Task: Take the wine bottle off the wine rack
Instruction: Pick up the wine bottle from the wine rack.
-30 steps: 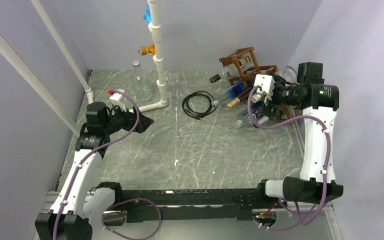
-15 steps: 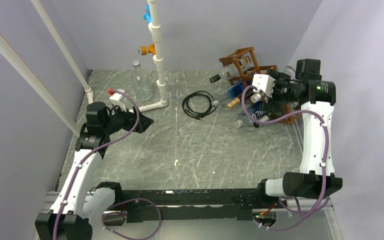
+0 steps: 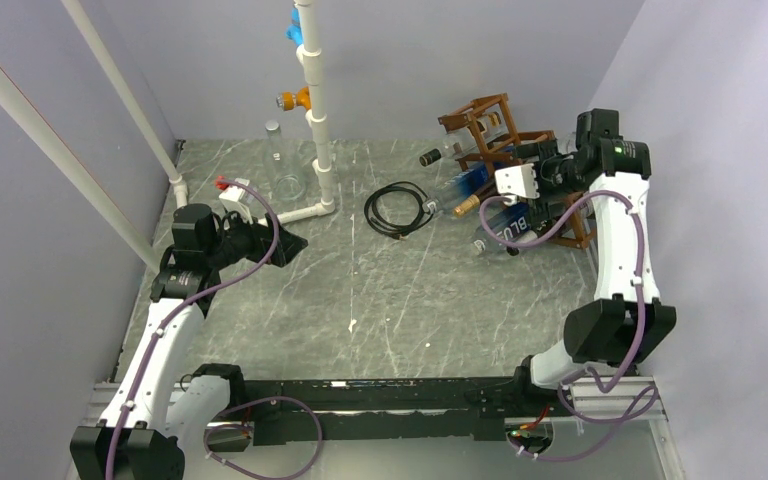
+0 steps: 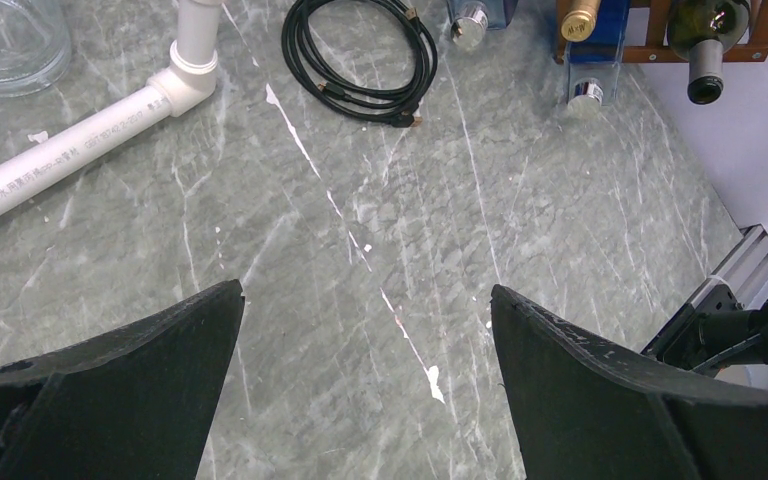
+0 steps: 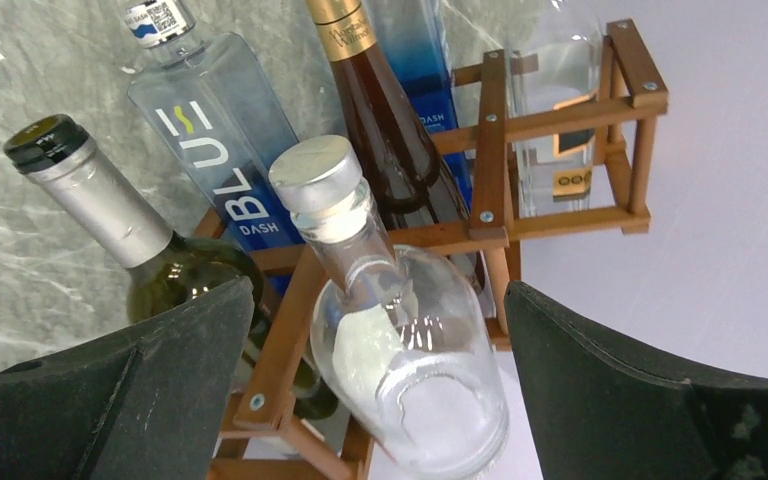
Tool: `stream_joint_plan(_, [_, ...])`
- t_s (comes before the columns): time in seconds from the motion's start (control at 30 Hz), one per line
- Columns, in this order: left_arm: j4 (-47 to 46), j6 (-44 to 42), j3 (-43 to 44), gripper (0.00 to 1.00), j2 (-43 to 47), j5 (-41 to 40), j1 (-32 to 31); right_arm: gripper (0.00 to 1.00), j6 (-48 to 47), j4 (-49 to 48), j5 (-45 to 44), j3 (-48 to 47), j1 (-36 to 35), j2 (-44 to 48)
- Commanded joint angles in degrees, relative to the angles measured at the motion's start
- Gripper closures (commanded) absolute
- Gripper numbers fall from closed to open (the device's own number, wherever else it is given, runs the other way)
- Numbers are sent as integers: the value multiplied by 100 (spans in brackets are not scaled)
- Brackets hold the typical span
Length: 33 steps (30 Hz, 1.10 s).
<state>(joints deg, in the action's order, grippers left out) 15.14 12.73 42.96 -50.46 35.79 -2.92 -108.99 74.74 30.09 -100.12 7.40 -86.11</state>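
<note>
The reddish-brown wine rack (image 5: 490, 130) (image 3: 480, 112) stands at the back right with several bottles lying in its cells. My right gripper (image 5: 377, 290) is open over it. Between its fingers sits the wide base of a clear glass bottle (image 5: 400, 350) with a silver cap, and neither finger touches it. Left of that lies a green wine bottle (image 5: 110, 215) with a grey foil neck and black cap. Past them are a blue "BLUE DASH" bottle (image 5: 225, 130) and a brown bottle (image 5: 380, 130) with gold foil. My left gripper (image 4: 365, 288) (image 3: 290, 243) hangs open over bare table at the left.
A coiled black cable (image 3: 397, 208) (image 4: 360, 60) lies mid-table. A white PVC pipe stand (image 3: 317, 100) and a clear glass jar (image 3: 285, 180) are at the back left. The right wall runs close behind the rack.
My right arm has moved slightly back and down, its gripper still over the rack's bottles. The left arm has not moved.
</note>
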Motion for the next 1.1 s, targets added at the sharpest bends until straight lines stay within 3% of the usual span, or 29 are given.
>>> stream_joint_plan(0.0, [-45,-117,55,0,97,104,9,1,-879,111,138,-105,-19,-200])
stream_joint_plan(1.07, [34,-139,99,0,1,60,19,31,-1098,-998,-940,728,-423,-688])
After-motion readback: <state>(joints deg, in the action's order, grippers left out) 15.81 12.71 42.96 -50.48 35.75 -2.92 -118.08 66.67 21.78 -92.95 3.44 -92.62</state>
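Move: The clear bottle with the silver cap that I go for has its middle about 4 cm ahead of my right hand, 3 cm to its right and 6 cm below; its capped neck slants up and back towards me. From my right hand, the green bottle is 4 cm back, 4 cm right and 13 cm down, the BLUE bottle 5 cm back, 4 cm left and lower still, the brown bottle 1 cm ahead and 8 cm left. From my left hand the clear bottle lies roughly 46 cm right, 13 cm ahead and about level. I bring my open right fingers down over the silver-capped neck of the clear bottle, sinking about 7 cm and edging some 4 cm forward so the cap comes up between them. On the way I turn the hand about 15 degrees, its left side dipping, and close the fingers by roughly a quarter, stopping short of a grip. ##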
